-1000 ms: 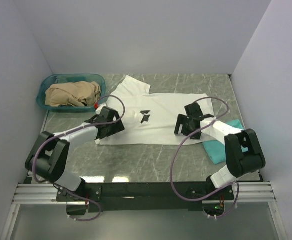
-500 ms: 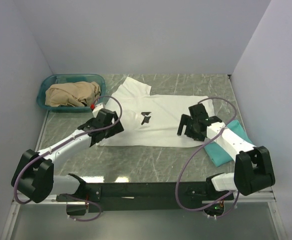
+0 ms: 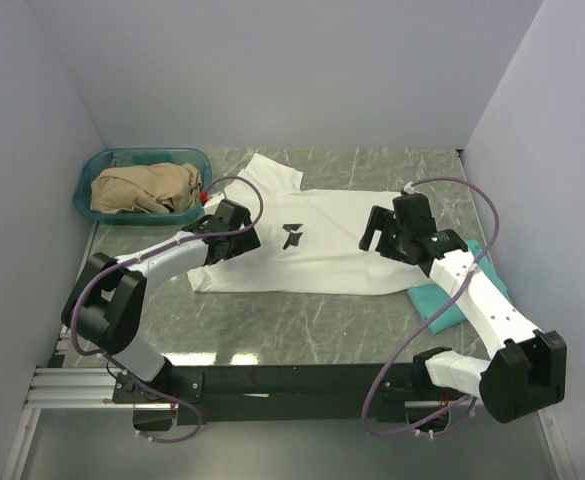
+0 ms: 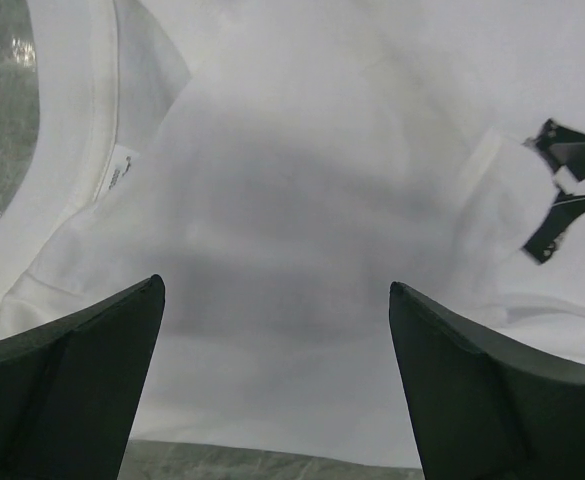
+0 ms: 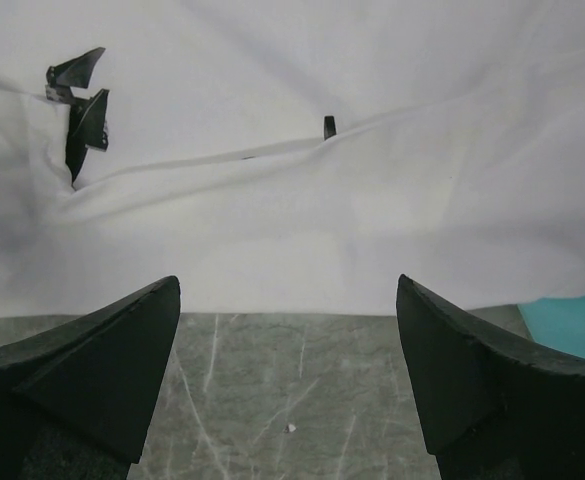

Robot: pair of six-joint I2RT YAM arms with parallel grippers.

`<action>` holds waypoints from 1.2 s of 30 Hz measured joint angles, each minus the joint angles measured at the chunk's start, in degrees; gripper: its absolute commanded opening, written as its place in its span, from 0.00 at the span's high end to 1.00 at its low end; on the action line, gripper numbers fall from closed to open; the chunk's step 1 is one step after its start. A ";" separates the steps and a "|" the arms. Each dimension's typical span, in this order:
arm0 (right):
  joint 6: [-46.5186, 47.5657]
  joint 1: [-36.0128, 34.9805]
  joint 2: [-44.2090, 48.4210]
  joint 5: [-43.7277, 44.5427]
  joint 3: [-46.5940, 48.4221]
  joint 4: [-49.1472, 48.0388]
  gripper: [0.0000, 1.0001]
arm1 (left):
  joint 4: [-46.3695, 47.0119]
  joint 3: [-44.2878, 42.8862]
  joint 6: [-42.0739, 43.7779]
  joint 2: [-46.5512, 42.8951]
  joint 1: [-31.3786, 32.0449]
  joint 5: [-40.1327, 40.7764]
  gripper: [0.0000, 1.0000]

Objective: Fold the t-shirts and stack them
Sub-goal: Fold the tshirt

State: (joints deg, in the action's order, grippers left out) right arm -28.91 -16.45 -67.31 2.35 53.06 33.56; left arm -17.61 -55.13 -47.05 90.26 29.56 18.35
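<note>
The white t-shirt (image 3: pixel 317 250) lies spread flat on the table, its small black chest print (image 3: pixel 292 235) facing up. My left gripper (image 3: pixel 234 238) hovers open over the shirt's left part near the collar (image 4: pixel 67 150); in the left wrist view nothing sits inside the left gripper (image 4: pixel 274 285), only white cloth below it. My right gripper (image 3: pixel 380 235) is open over the shirt's right part; in the right wrist view the right gripper (image 5: pixel 288 280) frames the shirt's edge (image 5: pixel 322 300) and bare table. The teal t-shirt (image 3: pixel 440 300) lies folded at the right, partly under the right arm.
A teal plastic basket (image 3: pixel 142 153) with a beige cloth (image 3: pixel 147 188) in it stands at the back left. Grey walls close in the left, back and right sides. The marbled table (image 3: pixel 302 320) shows bare in front of the shirt.
The right gripper has risen well above the white shirt. The left gripper has shifted right, away from the collar, and the right gripper has hardly moved sideways. Neither holds anything.
</note>
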 measured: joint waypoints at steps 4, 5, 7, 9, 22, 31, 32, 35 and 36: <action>0.02 1.31 2.69 1.03 -0.17 0.96 0.05 | 0.44 3.76 -0.66 0.55 0.00 0.00 0.00; 0.02 1.66 3.32 1.20 -0.26 1.05 0.05 | 0.59 4.96 -0.74 0.55 0.00 0.00 0.01; 0.04 2.38 4.76 1.64 -0.48 1.38 0.05 | 1.27 7.52 -0.94 -0.07 0.02 0.72 0.01; 0.11 3.04 6.01 1.99 -0.87 1.68 0.05 | 2.16 9.27 -1.64 -1.79 0.13 0.55 0.00; 1.68 6.45 6.80 2.45 -1.09 2.08 0.05 | 0.70 20.22 -6.21 -15.72 0.28 -2.01 0.01; 1.84 8.55 3.74 0.20 0.00 1.70 0.05 | -6.12 6.75 -2.03 -14.88 0.33 -1.75 0.01; 1.86 8.90 3.32 -0.09 0.37 1.68 0.05 | -6.23 3.56 -1.44 -13.70 0.33 -1.36 0.01; 2.05 9.70 2.19 -0.55 1.86 1.49 0.05 | -7.04 -9.22 0.94 -6.75 0.13 0.74 0.01; 2.21 9.99 1.88 -0.66 2.25 1.33 0.05 | -7.50 -13.81 1.66 -3.65 -0.26 1.05 0.01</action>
State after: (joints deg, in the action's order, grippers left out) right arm -26.70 -6.46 -65.43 1.69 55.31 34.89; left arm -25.10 -68.95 -45.39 86.61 29.30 19.40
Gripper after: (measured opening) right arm 0.951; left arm 0.995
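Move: The near edge of the white t-shirt crosses behind the left hand, about 7 cm back, level sideways and 5 cm below. The black print lies some 9 cm to that hand's right and 4 cm ahead, the teal bin about 23 cm left and 14 ahead. From the right hand the same near edge is roughly 2 cm back and 13 below, the print 15 cm left and 10 ahead, the teal cloth 20 cm right and 3 back. Fingers wide open, the left hand comes down about 4 cm onto the white t-shirt while easing back, then drags the cloth some 5 cm back towards the base. It then lifts off, swinging up and forward over the shirt. The right hand, also open and clear of the cloth, drifts about 5 cm right towards the teal side, rising slightly. ##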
